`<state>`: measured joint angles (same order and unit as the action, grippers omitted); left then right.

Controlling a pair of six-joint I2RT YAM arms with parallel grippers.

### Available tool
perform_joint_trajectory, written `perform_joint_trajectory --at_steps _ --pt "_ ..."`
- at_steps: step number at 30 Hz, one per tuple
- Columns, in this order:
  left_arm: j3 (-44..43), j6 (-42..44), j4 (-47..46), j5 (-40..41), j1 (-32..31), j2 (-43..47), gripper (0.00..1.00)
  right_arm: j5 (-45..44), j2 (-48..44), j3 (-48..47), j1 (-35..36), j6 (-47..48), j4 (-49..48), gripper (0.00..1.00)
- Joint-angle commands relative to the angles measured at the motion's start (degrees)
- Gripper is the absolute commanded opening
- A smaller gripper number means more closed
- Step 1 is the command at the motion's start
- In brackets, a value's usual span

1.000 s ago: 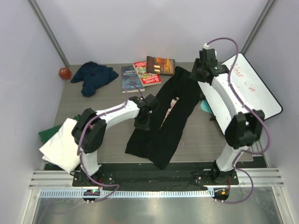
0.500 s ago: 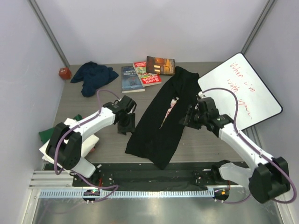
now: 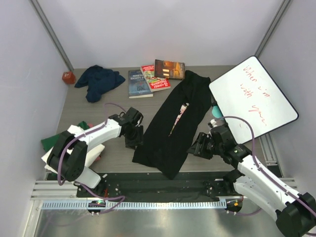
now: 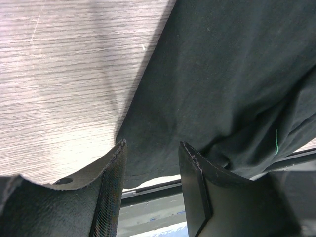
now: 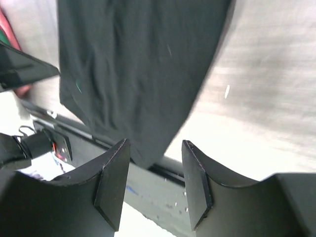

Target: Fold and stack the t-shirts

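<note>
The large black t-shirt (image 3: 180,123) lies folded into a long strip that runs from the books down to the table's near edge, with a bit of rose print showing at its middle. My left gripper (image 3: 134,139) hovers at the strip's lower left edge, open, with nothing between its fingers; the black cloth (image 4: 222,84) covers the right part of its wrist view beyond the left gripper (image 4: 150,165). My right gripper (image 3: 198,147) stands at the lower right edge, also open and empty, seen over the shirt's corner (image 5: 133,64) as the right gripper (image 5: 155,165). A navy t-shirt (image 3: 98,81) lies crumpled at the far left. White (image 3: 66,155) and green (image 3: 48,143) folded shirts sit at the left edge.
Three books (image 3: 154,76) lie at the back centre. A whiteboard (image 3: 252,94) with red writing leans at the right, a teal object (image 3: 216,111) beside it. A small red object (image 3: 68,77) sits in the far left corner. The black base rail (image 3: 163,185) runs along the near edge.
Both grippers opened. The right arm swung from the shirt's far end down to its near right edge. The left gripper left the shirt's left side and moved towards its lower left edge.
</note>
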<state>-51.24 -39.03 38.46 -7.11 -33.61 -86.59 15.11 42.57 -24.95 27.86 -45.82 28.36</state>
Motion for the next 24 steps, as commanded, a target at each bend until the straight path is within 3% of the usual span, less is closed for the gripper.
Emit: perform_joint_trajectory --at_steps 1,11,24 --pt "-0.17 -0.61 -0.23 1.05 0.21 2.83 0.47 -1.92 -0.38 1.04 3.51 -5.40 0.38 0.52" --pt "0.35 -1.05 0.30 3.16 1.43 3.18 0.47 -5.35 2.60 10.00 15.81 -15.70 -10.68 0.53" --pt "5.62 -2.46 -1.54 -1.41 4.34 2.83 0.46 -4.74 12.36 13.96 19.34 -16.76 -24.05 0.54"
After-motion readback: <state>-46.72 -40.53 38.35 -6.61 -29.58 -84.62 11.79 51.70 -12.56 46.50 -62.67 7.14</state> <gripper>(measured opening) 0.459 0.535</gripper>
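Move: The folded black t-shirt's near-left corner lies about 5 cm back, 1 cm left and 3 cm below the left hand; the white cloth is some 23 cm left of that hand and 2 cm back. The shirt's near-right corner is roughly 10 cm back, 9 cm left and 7 cm below the right hand, its near-left corner about 26 cm left and 2 cm back. The whiteboard's middle stands some 28 cm to the right hand's right and 23 cm ahead. The t-shirt's near-right corner is what the right hand closes in on: it sinks about 6 cm while drawing back, then slides left some 5 cm, low, tipping about 10 degrees, fingers still open. Over the near-left corner's side, the left hand lifts slightly, then eases left nearly 3 cm and sinks, jaws staying half open. No contact can be made out for either. ##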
